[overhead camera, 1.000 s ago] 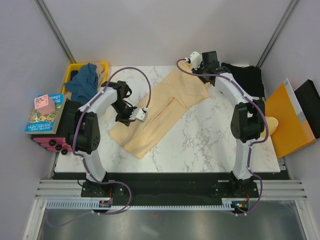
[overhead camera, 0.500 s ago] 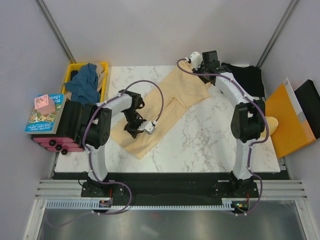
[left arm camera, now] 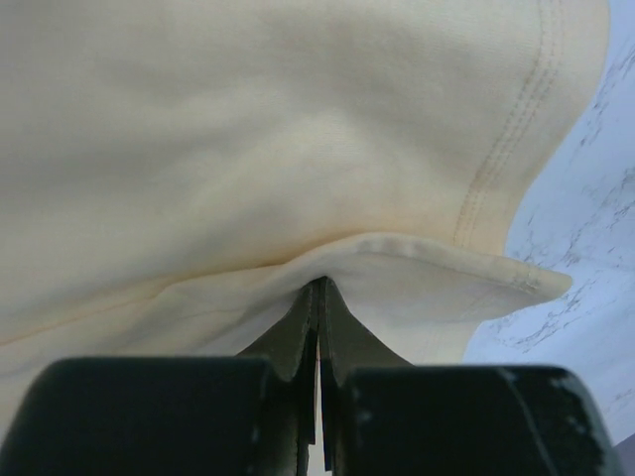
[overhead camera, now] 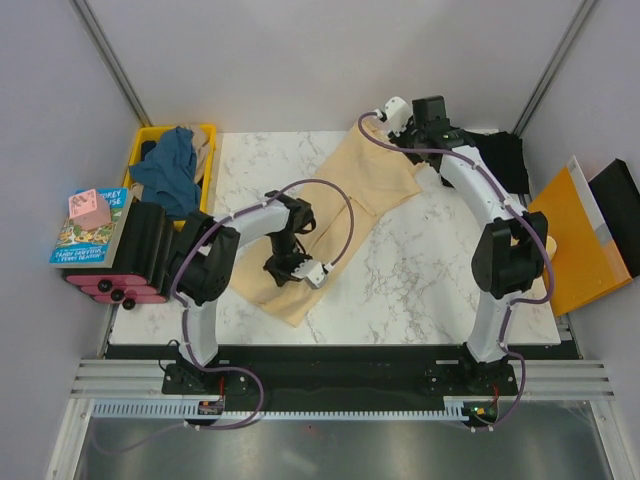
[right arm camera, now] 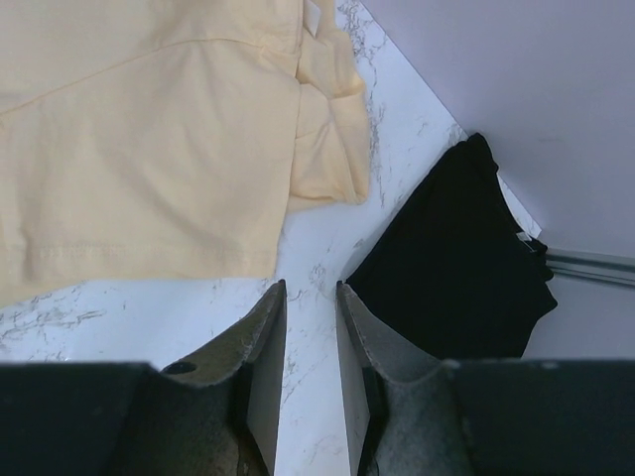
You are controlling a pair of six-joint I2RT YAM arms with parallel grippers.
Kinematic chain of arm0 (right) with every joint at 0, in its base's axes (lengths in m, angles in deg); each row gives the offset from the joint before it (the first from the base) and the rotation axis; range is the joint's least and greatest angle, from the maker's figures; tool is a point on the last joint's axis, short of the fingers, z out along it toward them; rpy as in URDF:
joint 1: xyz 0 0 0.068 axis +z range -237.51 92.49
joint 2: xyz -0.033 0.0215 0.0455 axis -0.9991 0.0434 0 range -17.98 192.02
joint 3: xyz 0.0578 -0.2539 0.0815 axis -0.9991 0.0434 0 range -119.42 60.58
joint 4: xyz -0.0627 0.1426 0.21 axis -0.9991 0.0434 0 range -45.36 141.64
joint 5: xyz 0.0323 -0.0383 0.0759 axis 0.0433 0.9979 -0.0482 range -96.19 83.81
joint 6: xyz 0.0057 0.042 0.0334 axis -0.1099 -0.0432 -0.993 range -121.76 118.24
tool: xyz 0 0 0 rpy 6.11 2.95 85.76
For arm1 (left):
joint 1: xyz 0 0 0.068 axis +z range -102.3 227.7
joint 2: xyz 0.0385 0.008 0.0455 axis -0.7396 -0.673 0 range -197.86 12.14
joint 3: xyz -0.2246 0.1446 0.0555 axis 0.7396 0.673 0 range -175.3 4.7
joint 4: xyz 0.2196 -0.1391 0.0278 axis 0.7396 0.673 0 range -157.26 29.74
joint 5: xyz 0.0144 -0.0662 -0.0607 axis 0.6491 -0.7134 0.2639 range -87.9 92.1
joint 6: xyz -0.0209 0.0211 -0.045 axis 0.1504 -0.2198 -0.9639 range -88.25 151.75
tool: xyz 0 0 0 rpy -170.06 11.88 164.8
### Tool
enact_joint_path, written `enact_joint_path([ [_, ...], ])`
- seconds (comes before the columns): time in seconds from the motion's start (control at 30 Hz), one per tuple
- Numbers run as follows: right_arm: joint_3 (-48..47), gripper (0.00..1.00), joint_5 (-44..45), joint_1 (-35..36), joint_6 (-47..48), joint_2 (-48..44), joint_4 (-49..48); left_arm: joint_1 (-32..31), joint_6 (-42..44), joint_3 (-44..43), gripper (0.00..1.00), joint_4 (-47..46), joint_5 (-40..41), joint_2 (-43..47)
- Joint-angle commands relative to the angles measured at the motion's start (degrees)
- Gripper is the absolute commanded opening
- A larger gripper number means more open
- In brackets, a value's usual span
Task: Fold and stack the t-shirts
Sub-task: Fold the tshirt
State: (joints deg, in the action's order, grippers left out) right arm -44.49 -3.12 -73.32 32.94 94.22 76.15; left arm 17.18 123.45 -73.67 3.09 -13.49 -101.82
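The pale cream-yellow t-shirt (overhead camera: 365, 185) lies slantwise across the marble table (overhead camera: 430, 270). My left gripper (overhead camera: 283, 265) is shut on a fold of its edge near the shirt's lower end. In the left wrist view the cloth (left arm camera: 298, 129) bunches over the closed fingertips of my left gripper (left arm camera: 319, 284). My right gripper (overhead camera: 432, 125) hovers at the back, open and empty. In the right wrist view my right gripper (right arm camera: 310, 286) shows bare table between its fingers. The cream shirt's sleeve (right arm camera: 322, 149) lies to its left and the black t-shirt (right arm camera: 456, 258) to its right. The black t-shirt (overhead camera: 500, 155) sits folded at the back right. The teal-blue t-shirt (overhead camera: 170, 165) lies in the yellow crate (overhead camera: 205, 130).
An orange folder (overhead camera: 570, 240) and a black board (overhead camera: 615, 205) rest off the table's right edge. A book (overhead camera: 85, 235) with a pink block (overhead camera: 88, 207) on it sits to the left, below the crate. Grey walls close in the back and both sides.
My left gripper has moved right and toward the near edge, dragging the cream shirt's edge over the table. My right gripper has risen slightly, still over the shirt's far end.
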Motion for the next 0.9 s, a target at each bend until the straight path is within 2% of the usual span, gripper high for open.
enact_joint_path([
  [0.0,2.06,0.33,-2.45,0.39,-0.86,-4.27,0.22,-5.59,1.73,-1.52,0.02,1.02,-6.11,1.10],
  [0.27,4.79,0.33,-5.00,0.39,-3.06,-7.26,0.22,-15.69,-1.87,-10.39,0.02,1.20,-10.41,-5.66],
  [0.43,5.58,0.33,-5.44,0.48,-3.06,-8.23,0.22,-18.96,-2.22,-15.31,0.02,-0.30,-13.41,-7.42],
  [0.57,5.93,0.33,-5.70,0.48,-2.88,-8.32,-0.13,-16.69,-5.48,-22.87,0.02,1.80,-13.05,-7.25],
  [0.77,3.75,0.33,-7.20,0.48,-4.63,-5.07,-0.57,-12.82,-11.00,-33.94,0.02,3.30,-12.62,-2.51],
  [0.87,1.46,0.34,-11.76,0.83,-5.43,-3.13,0.92,-9.30,-15.75,-39.57,0.02,2.87,-11.13,-1.28],
])
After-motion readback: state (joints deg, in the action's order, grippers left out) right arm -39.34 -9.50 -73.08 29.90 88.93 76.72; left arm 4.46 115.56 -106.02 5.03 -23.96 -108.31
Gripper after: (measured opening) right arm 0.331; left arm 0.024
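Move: My closed left fingertips are already down on the near part of the t-shirt, a folded strip running away to the right; its middle lies some 15 cm ahead and 12 cm right of them, at about their height. The yellow bin of cloths stands roughly 31 cm ahead and 29 cm to their left. From my right hand, which hovers, the shirt's middle is about 12 cm back, 31 cm left and 20 cm below. With shut fingertips low on the shirt, I sweep my left hand right across the strip towards its right-hand edge, some 14 cm and slightly back, dragging cloth along. Then I lift clear and forward, about 9 cm up, the fingertips swinging out to the right. My empty right hand eases back about 3 cm and drifts a little left above the far end. ##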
